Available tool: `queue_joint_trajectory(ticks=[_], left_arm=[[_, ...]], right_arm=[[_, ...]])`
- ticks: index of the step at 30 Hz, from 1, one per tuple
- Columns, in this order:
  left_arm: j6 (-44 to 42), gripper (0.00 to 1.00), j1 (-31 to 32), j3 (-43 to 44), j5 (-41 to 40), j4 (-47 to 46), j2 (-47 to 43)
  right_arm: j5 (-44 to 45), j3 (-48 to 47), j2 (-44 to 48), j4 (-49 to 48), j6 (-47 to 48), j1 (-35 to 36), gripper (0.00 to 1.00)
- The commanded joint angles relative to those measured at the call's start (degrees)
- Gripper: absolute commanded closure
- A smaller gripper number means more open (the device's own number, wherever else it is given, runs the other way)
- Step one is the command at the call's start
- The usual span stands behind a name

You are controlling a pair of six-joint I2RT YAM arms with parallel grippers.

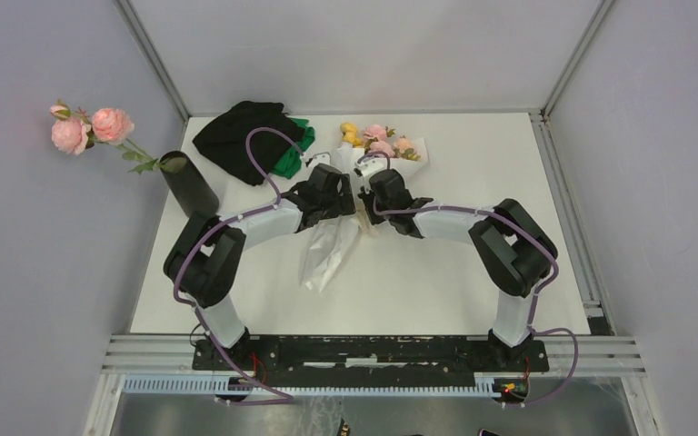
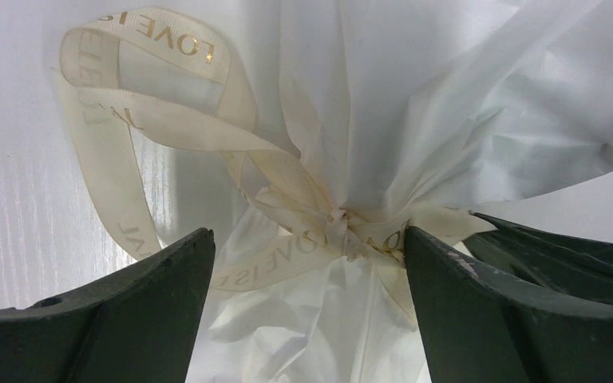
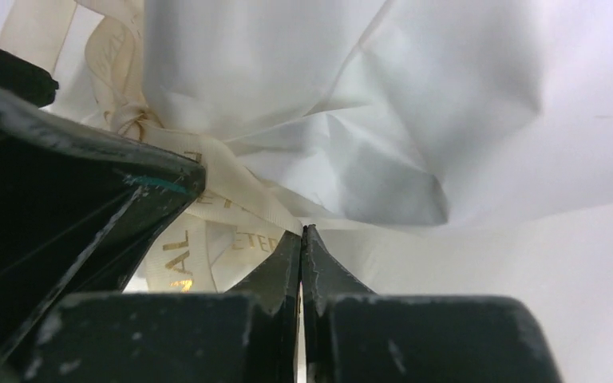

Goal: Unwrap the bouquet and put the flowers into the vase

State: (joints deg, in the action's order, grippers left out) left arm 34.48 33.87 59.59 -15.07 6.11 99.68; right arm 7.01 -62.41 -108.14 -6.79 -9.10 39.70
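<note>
The bouquet (image 1: 377,141) lies at the table's middle back, with its pink and yellow flowers (image 1: 383,136) pointing away and its white paper (image 1: 332,250) trailing toward me. A cream ribbon (image 2: 287,255) with gold lettering is knotted round its neck. My left gripper (image 2: 307,233) is open and straddles that knot. My right gripper (image 3: 302,231) is shut, its tips pinching a ribbon (image 3: 239,179) tail just right of the knot. The black vase (image 1: 189,183) stands at the left, away from both grippers.
A black-and-green cloth heap (image 1: 250,138) lies at the back, left of the bouquet. A separate stem of pink roses (image 1: 86,129) sticks out of the vase past the table's left edge. The two grippers are close together, and the left finger (image 3: 88,199) fills the right wrist view's left side.
</note>
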Motion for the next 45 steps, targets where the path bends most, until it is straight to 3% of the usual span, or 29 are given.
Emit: queue_joint_trajectory(ticks=[1,9,16,18,25,36,45], left_arm=[[-0.4,0.07,-0.49,0.24,-0.93,-0.12,-1.44],[0.38,0.07,-1.69,6.09,1.02,-0.38,4.29],[1.37,0.07,-1.64,9.21,3.76,-1.22,8.55],[1.46,0.07,-1.67,9.37,3.74,-1.4,9.07],[1.29,0.08,-1.69,10.57,4.05,-1.39,10.07],[3.05,0.08,-1.15,12.58,9.04,-3.68,8.24],[5.92,0.06,0.53,22.39,19.04,-3.8,8.79]], right_arm=[[3.01,1.23,7.52,-0.83,0.98,-0.33,1.0],[5.66,6.44,19.96,1.16,2.1,-0.6,1.0],[7.23,7.03,23.98,3.18,2.65,-0.64,0.98],[5.93,7.51,24.52,3.33,2.77,-0.67,0.95],[0.5,13.09,24.4,0.26,-0.23,-0.27,1.0],[6.71,10.03,30.63,5.95,3.38,-0.24,1.0],[5.67,14.17,28.44,3.56,2.0,-0.24,1.0]])
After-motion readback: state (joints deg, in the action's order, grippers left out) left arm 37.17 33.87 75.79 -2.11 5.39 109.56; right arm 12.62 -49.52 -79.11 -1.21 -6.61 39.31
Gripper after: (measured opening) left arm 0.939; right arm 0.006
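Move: The ribbon knot at the bouquet's waist lies about 5 cm to the left of the right hand, level with it and slightly lower; the right fingers are already shut on a ribbon strand running from it. From the open left hand the same knot is 1 cm to the right and some 3 cm below. The flowers stand about 13 cm ahead of the left hand and 7 cm to its right, the green cloth 12 cm ahead and 12 cm to its left. The wrapper's lower end is 14 cm back from the right hand and 11 cm to its left. The ribbon strand stays pinched in the right fingers as that hand pulls up about 11 cm, drifting right and back, then dips about 5 cm while drawing back and rises again, ending some 6 cm to the right. The left hand, wide open, goes forward over the wrapper above the knot, sinks, then swings right and up towards the flowers, 8 cm right in all, tilting slightly. ##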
